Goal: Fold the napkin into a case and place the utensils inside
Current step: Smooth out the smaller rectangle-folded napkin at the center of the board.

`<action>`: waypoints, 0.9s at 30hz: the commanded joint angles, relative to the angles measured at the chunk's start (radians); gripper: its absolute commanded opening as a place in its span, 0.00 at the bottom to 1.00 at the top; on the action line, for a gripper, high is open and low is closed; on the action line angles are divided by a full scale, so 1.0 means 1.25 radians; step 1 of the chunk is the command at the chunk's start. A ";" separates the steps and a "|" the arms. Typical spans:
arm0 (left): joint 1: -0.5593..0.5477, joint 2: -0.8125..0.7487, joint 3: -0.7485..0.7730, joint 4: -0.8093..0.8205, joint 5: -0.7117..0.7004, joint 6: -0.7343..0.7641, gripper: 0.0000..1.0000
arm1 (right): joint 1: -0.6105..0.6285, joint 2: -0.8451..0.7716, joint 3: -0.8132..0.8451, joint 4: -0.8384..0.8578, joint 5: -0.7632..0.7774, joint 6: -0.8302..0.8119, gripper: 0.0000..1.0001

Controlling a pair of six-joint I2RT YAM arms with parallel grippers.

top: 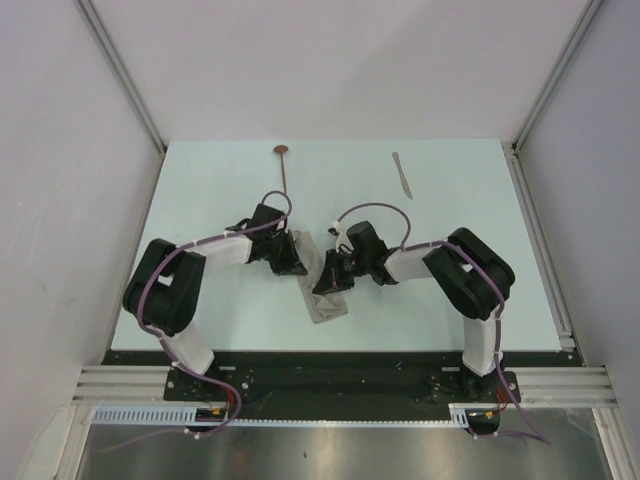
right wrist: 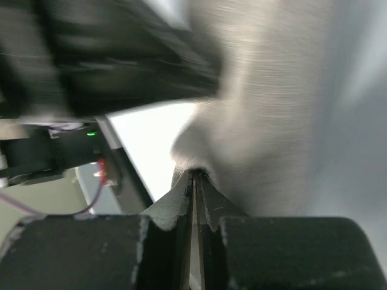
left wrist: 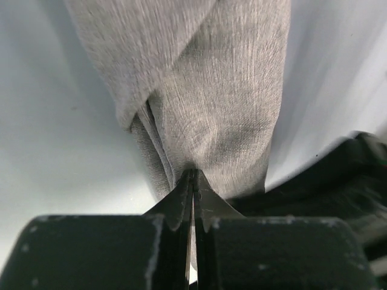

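The napkin (top: 326, 306) lies near the table's front middle, folded into a narrow grey strip with overlapping layers (left wrist: 224, 109). My left gripper (top: 297, 262) is shut on the strip's upper left edge, its jaws pinching a fold (left wrist: 193, 173). On the right side of the same cloth (right wrist: 272, 121), my right gripper (top: 326, 280) is shut too, its jaws closed on an edge of it (right wrist: 195, 174). The two utensils lie apart at the table's far edge: the spoon (top: 283, 166) with a copper-brown bowl, and to its right the silver knife (top: 402, 174).
Both arms meet over the napkin, so each shows as a dark mass in the other's wrist view, the right one (left wrist: 338, 181) and the left one (right wrist: 121, 60). A black rail (top: 340, 355) runs along the table's near edge. White walls close in on both sides.
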 commanded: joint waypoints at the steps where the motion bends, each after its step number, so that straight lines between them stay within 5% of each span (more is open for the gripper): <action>1: 0.028 -0.044 0.069 -0.044 -0.028 0.034 0.02 | -0.006 0.054 -0.008 0.025 -0.004 -0.022 0.08; 10: 0.060 0.084 0.110 -0.080 -0.055 0.050 0.01 | 0.008 -0.053 -0.005 -0.046 0.008 -0.036 0.09; 23: 0.060 0.045 0.137 -0.111 -0.120 0.066 0.01 | 0.080 -0.182 -0.140 -0.061 -0.006 -0.017 0.32; 27: 0.057 0.018 0.139 -0.120 -0.118 0.068 0.01 | 0.065 -0.271 -0.103 -0.172 0.030 -0.058 0.36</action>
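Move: At the left hand's tips lies the napkin strip's left edge, its far end about 9 cm straight ahead and a centimetre below; the spoon is some 25 cm ahead and 5 cm left. For the right hand, the napkin's near end is roughly 6 cm back, 2 cm left and 2 cm below. The knife lies about 29 cm ahead of the right hand and 21 cm to its right, 3 cm below. Hopping forward about 4 cm and slightly left, the left hand lifts some 2.5 cm, sets its nearly shut tips down again beside the diagonal flap on the napkin's left edge, then stays there, easing slightly left. The right hand presses down 2 cm onto the cloth, pauses, then arcs up and back about 8 cm and down to the near left corner, drifting right late while its fingers part to a third open. ##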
